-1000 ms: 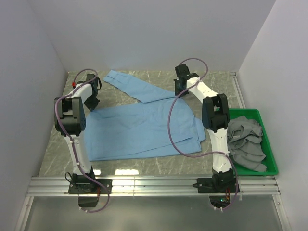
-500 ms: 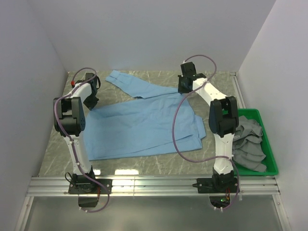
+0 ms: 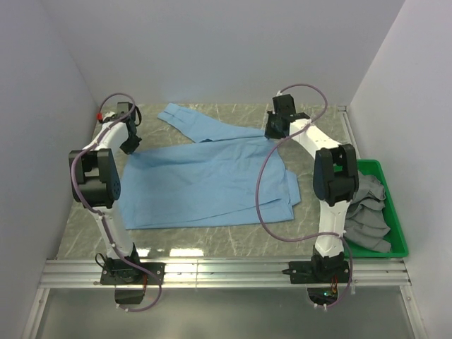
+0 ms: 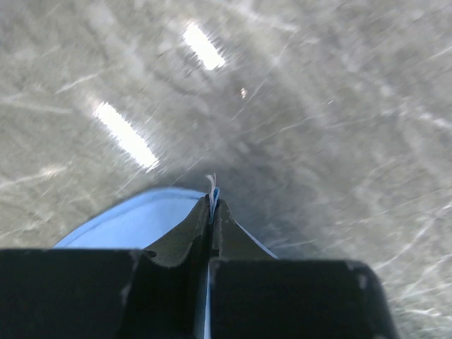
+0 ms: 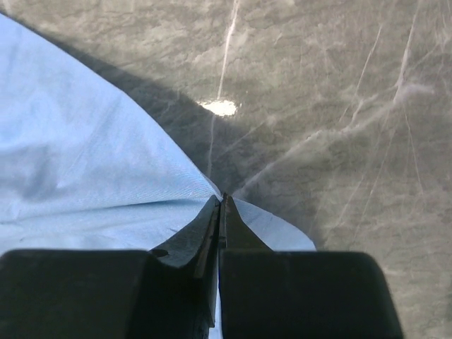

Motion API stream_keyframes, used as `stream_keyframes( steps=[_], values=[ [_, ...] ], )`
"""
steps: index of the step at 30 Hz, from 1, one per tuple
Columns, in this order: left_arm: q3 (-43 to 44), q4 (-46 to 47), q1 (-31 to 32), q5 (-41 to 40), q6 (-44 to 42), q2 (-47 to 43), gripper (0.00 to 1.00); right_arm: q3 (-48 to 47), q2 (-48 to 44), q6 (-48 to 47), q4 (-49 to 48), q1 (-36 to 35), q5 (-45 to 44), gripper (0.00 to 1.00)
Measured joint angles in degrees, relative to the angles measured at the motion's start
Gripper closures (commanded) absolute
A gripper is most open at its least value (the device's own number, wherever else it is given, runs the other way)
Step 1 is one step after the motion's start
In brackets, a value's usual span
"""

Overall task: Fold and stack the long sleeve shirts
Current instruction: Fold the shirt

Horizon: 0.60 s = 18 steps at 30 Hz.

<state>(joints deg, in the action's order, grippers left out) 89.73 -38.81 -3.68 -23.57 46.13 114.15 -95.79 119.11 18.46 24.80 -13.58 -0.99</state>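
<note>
A light blue long sleeve shirt (image 3: 205, 180) lies spread across the marble table, one sleeve (image 3: 205, 126) stretched toward the back. My left gripper (image 3: 130, 145) is shut on the shirt's far left corner; a sliver of blue cloth (image 4: 213, 192) sticks out between the closed tips (image 4: 212, 205). My right gripper (image 3: 271, 134) is shut on the shirt's far right corner, with blue cloth (image 5: 85, 169) fanning out from both sides of the closed tips (image 5: 222, 201). More shirts, grey (image 3: 364, 208), lie piled in a tray.
A green tray (image 3: 397, 219) holding the grey pile stands at the right edge of the table. White walls close in the left, back and right. The arm bases and a metal rail (image 3: 226, 272) run along the near edge.
Both grippers have risen a little with the cloth held, lifting the shirt's far edge near them; the near hem has barely moved.
</note>
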Motion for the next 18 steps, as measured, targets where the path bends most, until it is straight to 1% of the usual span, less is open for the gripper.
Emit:
stream_keyframes(
  steps=[4,9,14,18],
  values=[
    [-4.09,0.87,-0.24,0.15,0.17,-2.12,0.99,3.93,-3.78,0.9,-2.01,0.15,1.49,1.0],
    [-7.96,1.42,-0.39,-0.02,1.7,-4.7,0.99,11.72,-10.25,3.3,-4.59,0.15,2.82,1.0],
    [-13.49,3.15,-0.61,0.07,3.65,-10.67,0.99,19.08,-16.0,6.56,-6.6,0.37,4.07,1.0],
    [-17.73,4.72,-0.76,-0.17,4.81,-14.56,0.99,24.06,-18.47,9.05,-8.63,0.66,5.29,1.0]
  ],
)
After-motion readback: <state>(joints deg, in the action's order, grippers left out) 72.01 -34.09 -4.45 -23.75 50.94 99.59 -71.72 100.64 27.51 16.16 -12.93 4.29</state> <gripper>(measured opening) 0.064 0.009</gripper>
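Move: Both hands already pinch the shirt's far edge, held several centimetres off the table. The near edge it is taken towards lies about 29 cm back and 4 cm right of the left hand, some 7 cm below. From the right hand, the near edge's right end is about 32 cm back, 5 cm right and 8 cm below, and the far sleeve's cuff about 9 cm ahead and 36 cm left. Still pinching the shirt's far edge, both hands carry it back 6 to 7.5 cm towards the near edge. ##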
